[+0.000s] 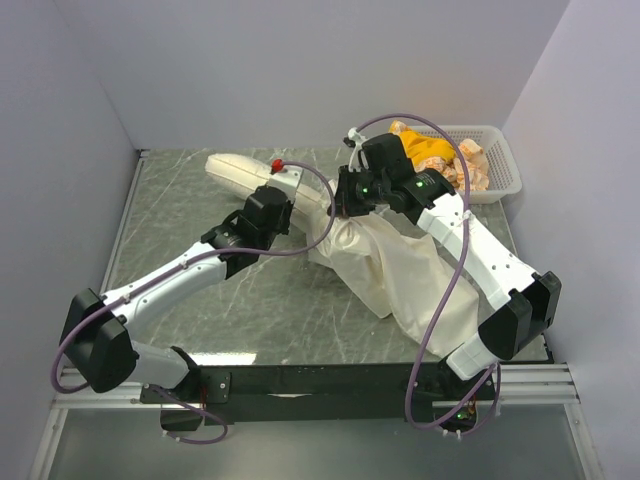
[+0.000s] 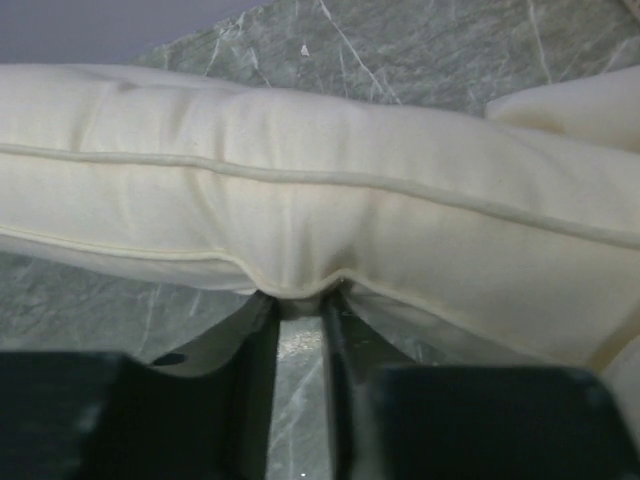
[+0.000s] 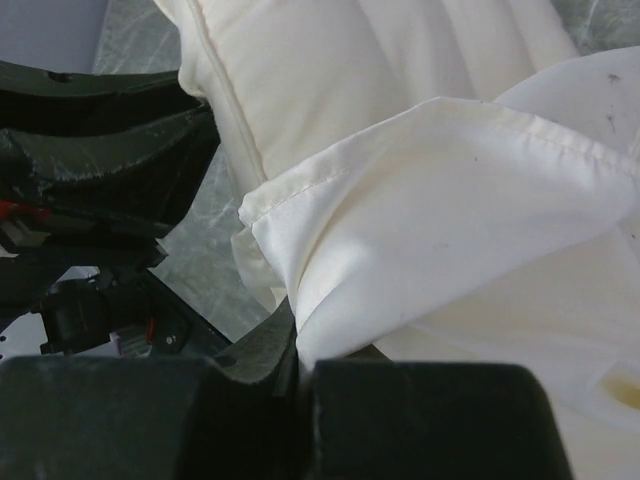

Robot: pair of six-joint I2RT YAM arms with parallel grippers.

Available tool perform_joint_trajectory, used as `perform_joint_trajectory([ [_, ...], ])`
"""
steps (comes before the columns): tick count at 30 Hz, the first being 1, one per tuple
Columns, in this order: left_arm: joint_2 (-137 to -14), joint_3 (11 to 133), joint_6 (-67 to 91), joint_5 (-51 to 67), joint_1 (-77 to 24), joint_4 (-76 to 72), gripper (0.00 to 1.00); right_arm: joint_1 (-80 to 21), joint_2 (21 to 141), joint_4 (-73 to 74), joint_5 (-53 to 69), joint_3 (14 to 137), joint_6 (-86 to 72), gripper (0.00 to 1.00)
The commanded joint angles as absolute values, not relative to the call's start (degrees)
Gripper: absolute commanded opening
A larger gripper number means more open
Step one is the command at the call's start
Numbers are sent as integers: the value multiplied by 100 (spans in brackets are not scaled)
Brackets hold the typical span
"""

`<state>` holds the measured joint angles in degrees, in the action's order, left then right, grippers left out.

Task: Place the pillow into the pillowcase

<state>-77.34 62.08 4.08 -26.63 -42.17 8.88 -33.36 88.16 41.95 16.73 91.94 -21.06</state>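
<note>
The pillow [image 1: 238,172] is held up above the back of the table, plump and cream-white, with a stitched flat edge [image 2: 300,200]. My left gripper [image 2: 298,300] reaches it from the near side, its narrow jaws closed on the dipped rim of that edge. The pillowcase [image 1: 400,275], limp wrinkled cream cloth, spreads from the pillow's right end toward the front right. My right gripper [image 3: 300,345] is shut on a fold of the pillowcase's hem [image 3: 450,200], lifted just beside the pillow's end [image 3: 330,60]. In the top view both grippers [image 1: 288,200] [image 1: 340,205] sit close together.
A white mesh basket [image 1: 500,165] with yellow and orange items stands at the back right corner. Grey walls close in the table on the left, back and right. The marbled table top [image 1: 170,210] shows bare left of the pillow.
</note>
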Motion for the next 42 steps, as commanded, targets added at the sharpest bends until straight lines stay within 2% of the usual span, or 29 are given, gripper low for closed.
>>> perform_joint_trajectory([
  [1, -7849, 6460, 614, -2574, -4219, 483, 1, -3358, 8481, 3911, 1987, 9598, -2109, 0],
  [5, -7594, 6556, 931, -2611, -4228, 973, 1, -3366, 8464, 3929, 1943, 9633, -2109, 0],
  [11, -6540, 6627, 1292, -2505, -4596, 1704, 1, -3366, 8244, 3938, 1916, 9598, -2127, 0],
  [16, -6117, 7486, 1642, -2523, -5220, 2846, 1, -3358, 8025, 3999, 2013, 9694, -2162, 0],
  [18, -6204, 8004, 1880, -2382, -5238, 3206, 1, -3358, 8068, 4043, 1873, 9782, -2145, 5],
  [21, -6275, 8017, 2196, -2312, -5247, 3393, 1, -3358, 8269, 4052, 1767, 9695, -2127, 12],
  [23, -6249, 7745, 2477, -2347, -5247, 3192, 1, -3392, 8314, 3886, 1601, 9520, -2144, 23],
  [24, -6223, 7430, 2600, -2399, -5238, 3103, 1, -3410, 8306, 3806, 1452, 9284, -2171, 32],
  [25, -6214, 7288, 2958, -2469, -5221, 3076, 1, -3445, 8297, 3710, 1085, 9203, -2171, 52],
  [28, -6319, 6847, 3827, -2505, -4976, 3119, 1, -3524, 8384, 3848, 529, 9228, -2040, 78],
  [30, -6398, 6549, 4165, -2339, -4843, 3042, 1, -3682, 8446, 3972, 10, 9448, -1995, 87],
  [34, -6346, 6100, 4604, -2303, -4632, 2707, 1, -4138, 8227, 4113, -1358, 9449, -2152, 93],
  [39, -6223, 5713, 4693, -1900, -4351, 2365, 1, -4622, 7543, 3920, -3142, 8518, -2601, 96],
  [42, -6267, 5608, 4746, -1846, -4316, 2268, 1, -4815, 7217, 3701, -3444, 8026, -2786, 96],
])
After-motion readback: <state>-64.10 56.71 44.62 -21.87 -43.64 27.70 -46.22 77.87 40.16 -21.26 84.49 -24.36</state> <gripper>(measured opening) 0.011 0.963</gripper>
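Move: The pillow's near edge lies between the still-closing left fingers, about 1 cm ahead of the hand point and at its height. The pillow's outer end is some 15 cm left and 12 ahead of that hand, about 5 lower; the pillowcase hem, already held by the right hand, is 11 cm right, 1 back and 4 higher. From the right hand the pillow edge is about 11 cm left, 2 ahead, 3 lower; the basket is 28 right, 22 ahead, 18 lower. The pillow edge is pinched by the closing left fingers and flicked back and up about 10 cm towards the robot, then swung down some 13 cm, the hand rolling its left side down nearly 30 degrees and tipping downwards. The right hand lifts the pillowcase hem about 5 cm, opens wide and lets go, sinks a little, then shifts right, turning clockwise. ##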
